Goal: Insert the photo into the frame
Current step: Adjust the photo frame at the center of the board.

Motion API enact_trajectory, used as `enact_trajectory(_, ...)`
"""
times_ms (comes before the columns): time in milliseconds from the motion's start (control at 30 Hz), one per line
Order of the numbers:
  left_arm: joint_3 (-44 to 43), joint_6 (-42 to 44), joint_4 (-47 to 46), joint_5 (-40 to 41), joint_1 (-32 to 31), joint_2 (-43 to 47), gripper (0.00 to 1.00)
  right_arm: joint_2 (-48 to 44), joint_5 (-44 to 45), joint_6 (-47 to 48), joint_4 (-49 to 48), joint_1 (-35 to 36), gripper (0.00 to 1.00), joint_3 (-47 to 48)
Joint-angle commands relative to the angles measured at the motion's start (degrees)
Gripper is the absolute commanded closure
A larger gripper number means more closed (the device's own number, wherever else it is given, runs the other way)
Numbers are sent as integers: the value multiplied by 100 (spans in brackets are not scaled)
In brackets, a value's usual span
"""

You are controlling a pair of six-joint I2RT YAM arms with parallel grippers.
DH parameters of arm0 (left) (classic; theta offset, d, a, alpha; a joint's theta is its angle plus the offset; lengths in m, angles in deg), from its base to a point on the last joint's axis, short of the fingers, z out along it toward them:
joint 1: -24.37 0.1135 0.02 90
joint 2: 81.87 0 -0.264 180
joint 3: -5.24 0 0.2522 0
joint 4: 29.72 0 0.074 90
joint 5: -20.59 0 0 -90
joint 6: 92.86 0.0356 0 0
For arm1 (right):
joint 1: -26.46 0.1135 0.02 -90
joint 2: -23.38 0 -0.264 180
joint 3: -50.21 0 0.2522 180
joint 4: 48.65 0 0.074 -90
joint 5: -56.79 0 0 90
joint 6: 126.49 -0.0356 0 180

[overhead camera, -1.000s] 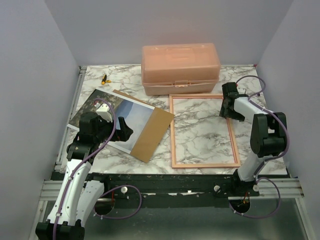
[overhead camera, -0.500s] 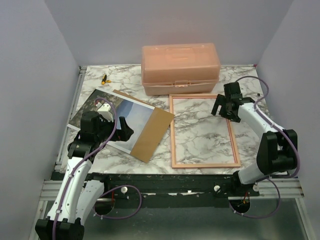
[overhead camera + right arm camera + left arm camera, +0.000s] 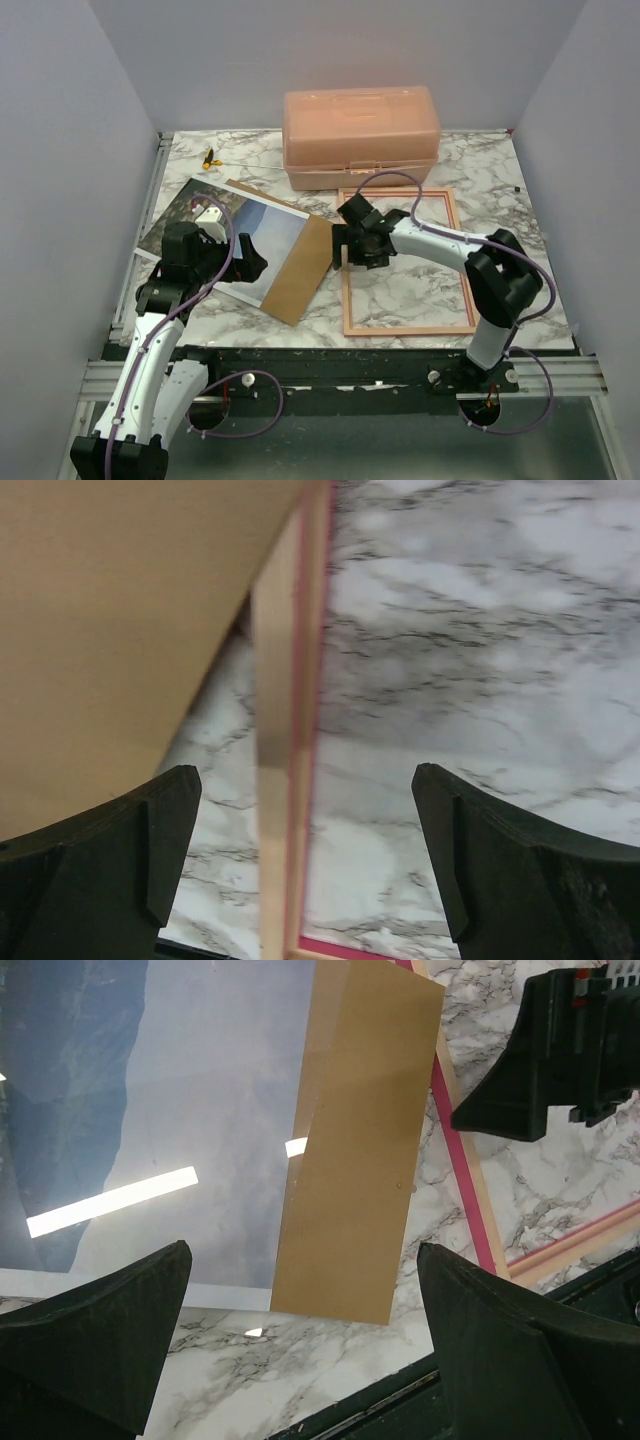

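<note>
The photo (image 3: 235, 225), a glossy print of sky and hills, lies flat at the table's left; it fills the upper left of the left wrist view (image 3: 180, 1110). A brown backing board (image 3: 305, 268) overlaps its right edge. The frame (image 3: 410, 329) lies flat to the right, marble showing through its opening. My left gripper (image 3: 250, 265) hovers open over the photo's near right part, its jaws (image 3: 305, 1260) empty above the board's near end. My right gripper (image 3: 345, 245) hangs open and empty over the frame's left border (image 3: 285, 730), next to the board's corner; its jaws straddle that border (image 3: 305, 775).
A salmon-pink lidded box (image 3: 360, 135) stands at the back, just behind the frame. A small yellow and black object (image 3: 210, 157) lies at the back left. A black rail (image 3: 330, 365) runs along the near edge. Grey walls close in three sides.
My right arm has swung left from the frame's far right corner to its left border, and its jaws have opened wider. The left arm, photo and board have not moved.
</note>
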Motion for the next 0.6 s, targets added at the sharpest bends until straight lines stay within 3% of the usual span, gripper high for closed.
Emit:
enact_trajectory(0, -7, 53, 1, 4, -47, 77, 1, 489, 7, -385, -94, 485, 5, 542)
enact_trajectory(133, 1, 53, 10, 13, -60, 89, 1, 875, 375, -504, 56, 695, 10, 709)
enact_trajectory(400, 2, 53, -3, 18, -80, 100, 1, 911, 1001, -688, 203, 706, 39, 228)
enact_trajectory(567, 2, 53, -1, 28, -91, 110, 1, 649, 1257, -725, 275, 710, 40, -107)
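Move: About 3 cm left of the right hand and 4 cm below it lies the photo frame's left bar, its middle roughly level with the hand in reach. The visible part of the brown board is centred some 13 cm left and 1 cm back, and the frame's right bar stands about 29 cm right, level in reach. From the left hand, the left bar is roughly 21 cm right, 1 cm ahead and 16 cm down. Swinging left about 5 cm while sinking some 2.5 cm towards the frame's left bar, the right hand then comes back right by about 2 cm, with the fingers closing from wide open to a bit over half. It ends with a finger on each side of the bar, the gap still wider than the bar. ##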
